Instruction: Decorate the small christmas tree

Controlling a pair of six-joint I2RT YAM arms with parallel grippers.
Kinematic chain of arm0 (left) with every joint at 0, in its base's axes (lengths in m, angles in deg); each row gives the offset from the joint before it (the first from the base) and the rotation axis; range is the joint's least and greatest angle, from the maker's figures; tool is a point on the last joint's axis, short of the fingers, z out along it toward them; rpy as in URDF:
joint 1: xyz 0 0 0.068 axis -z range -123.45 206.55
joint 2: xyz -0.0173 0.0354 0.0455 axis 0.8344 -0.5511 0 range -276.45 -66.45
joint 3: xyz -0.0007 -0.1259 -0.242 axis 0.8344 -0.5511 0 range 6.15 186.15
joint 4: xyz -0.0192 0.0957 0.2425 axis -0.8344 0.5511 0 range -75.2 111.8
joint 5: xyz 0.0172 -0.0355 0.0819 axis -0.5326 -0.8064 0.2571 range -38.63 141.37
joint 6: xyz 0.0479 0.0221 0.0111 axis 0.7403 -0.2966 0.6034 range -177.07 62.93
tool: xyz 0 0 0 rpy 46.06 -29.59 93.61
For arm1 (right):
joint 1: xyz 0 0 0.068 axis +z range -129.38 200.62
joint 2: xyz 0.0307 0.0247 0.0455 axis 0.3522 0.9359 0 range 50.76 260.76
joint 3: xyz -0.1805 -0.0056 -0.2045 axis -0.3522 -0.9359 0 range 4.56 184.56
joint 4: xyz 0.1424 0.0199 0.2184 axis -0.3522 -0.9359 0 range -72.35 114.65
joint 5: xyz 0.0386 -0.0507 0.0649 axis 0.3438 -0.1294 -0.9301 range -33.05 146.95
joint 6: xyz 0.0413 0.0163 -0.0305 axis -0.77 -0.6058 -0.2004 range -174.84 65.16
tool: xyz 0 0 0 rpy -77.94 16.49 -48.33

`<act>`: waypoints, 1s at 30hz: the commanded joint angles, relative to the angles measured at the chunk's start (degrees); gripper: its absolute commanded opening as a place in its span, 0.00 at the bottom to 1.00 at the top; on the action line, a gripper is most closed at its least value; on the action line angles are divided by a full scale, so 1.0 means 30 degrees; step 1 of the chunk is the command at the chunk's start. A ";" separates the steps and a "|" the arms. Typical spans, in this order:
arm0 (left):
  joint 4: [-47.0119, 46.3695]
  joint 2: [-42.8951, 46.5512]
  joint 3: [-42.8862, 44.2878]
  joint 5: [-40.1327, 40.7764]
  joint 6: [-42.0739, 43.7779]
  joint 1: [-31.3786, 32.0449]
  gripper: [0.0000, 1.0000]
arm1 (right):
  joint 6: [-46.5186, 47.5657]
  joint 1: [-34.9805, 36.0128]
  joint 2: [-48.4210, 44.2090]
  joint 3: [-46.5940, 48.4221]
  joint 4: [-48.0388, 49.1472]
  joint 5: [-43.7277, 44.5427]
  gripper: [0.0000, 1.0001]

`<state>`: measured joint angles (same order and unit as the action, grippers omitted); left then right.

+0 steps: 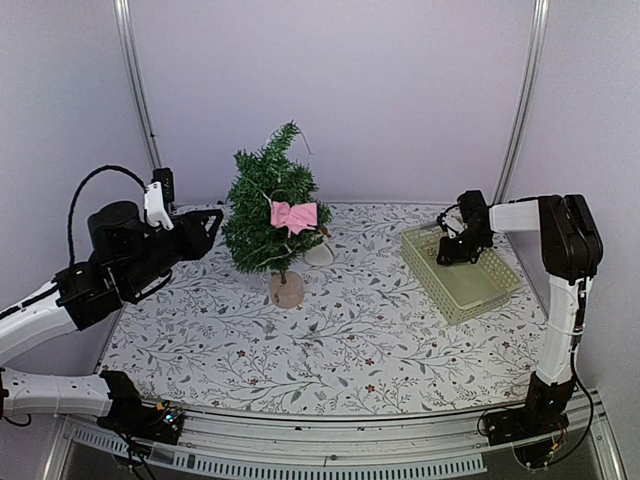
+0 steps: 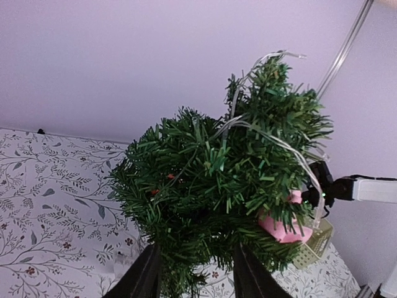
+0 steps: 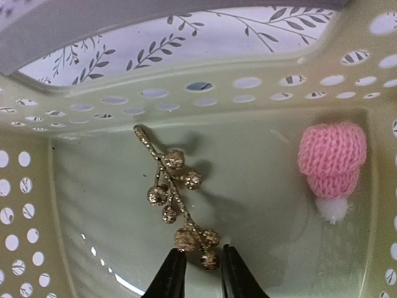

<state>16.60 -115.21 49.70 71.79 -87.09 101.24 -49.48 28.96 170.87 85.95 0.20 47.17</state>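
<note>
The small christmas tree [image 1: 272, 215] stands at the back of the table on its pale round base [image 1: 286, 290]. It carries a pink bow [image 1: 293, 215] and a thin light string [image 2: 273, 133]. My left gripper [image 1: 212, 228] is open at the tree's left side. In the left wrist view its gripper [image 2: 193, 273] has the lower branches [image 2: 217, 186] beyond its fingers. My right gripper [image 3: 200, 267] is down inside the green basket [image 1: 490, 290], its fingers closed in on the lower end of a gold berry sprig [image 3: 170, 180] lying on the basket floor. A pink knitted hat [image 3: 332, 164] lies to the right of it.
A white object [image 1: 318, 255] sits on the floral tablecloth just right of the tree. The basket's perforated walls [image 3: 186, 105] surround the right gripper. The back wall and two metal frame posts [image 1: 140, 100] stand behind the table.
</note>
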 commanded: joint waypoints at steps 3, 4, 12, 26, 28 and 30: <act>0.0587 0.0250 0.0409 0.0135 0.0799 -0.0304 0.41 | -0.0219 0.0445 -0.0523 0.0027 -0.0525 -0.0695 0.11; 0.0661 0.0280 0.0453 0.0113 0.0946 -0.0305 0.41 | -0.0278 0.0480 -0.0869 0.0052 -0.0765 -0.0717 0.08; 0.0924 0.0252 0.0771 -0.0328 0.2437 -0.0305 0.41 | -0.1368 0.0818 -0.4906 -0.0951 -0.2187 -0.1638 0.04; 0.0091 0.0575 0.0041 -0.2926 0.4238 -0.0218 0.41 | -0.2726 0.7616 -0.9563 -0.3974 -0.3896 -0.4871 0.06; 0.0052 0.0864 -0.0233 -0.3165 0.4351 -0.0175 0.41 | -0.2837 0.8817 -0.9145 -0.4480 -0.3726 -0.4886 0.06; 0.0338 0.1051 -0.0355 -0.3305 0.4433 -0.0082 0.40 | -0.2897 0.9825 -0.8415 -0.4900 -0.3417 -0.4834 0.06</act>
<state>18.30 -113.70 49.98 63.97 -75.51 101.11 -57.06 53.92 143.01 73.97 -9.07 33.83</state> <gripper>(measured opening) 0.407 0.059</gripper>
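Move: The right hand is down in the basket, fingers straddling the berry end of the gold sprig; the sprig's middle lies about 2 cm ahead, 2 cm left and barely lower. The pink knit hat is some 5 cm ahead and 2 cm right, while the Christmas tree's middle is roughly 34 cm left, 9 cm back and 18 cm up. From the left hand the sprig lies about 24 cm ahead, 42 cm right and 31 cm down. The right fingers finish closing and pinch the berry end of the gold sprig, then the hand lifts steeply some 15 cm out of the basket and swings left and back, about 18 cm each way, towards the Christmas tree, sinking slightly at the end. As it crosses, the wrist turns about 25 degrees counter-clockwise and its left side tips up some 15 degrees, the grip kept and the stem end pointing ahead of the fingers. ##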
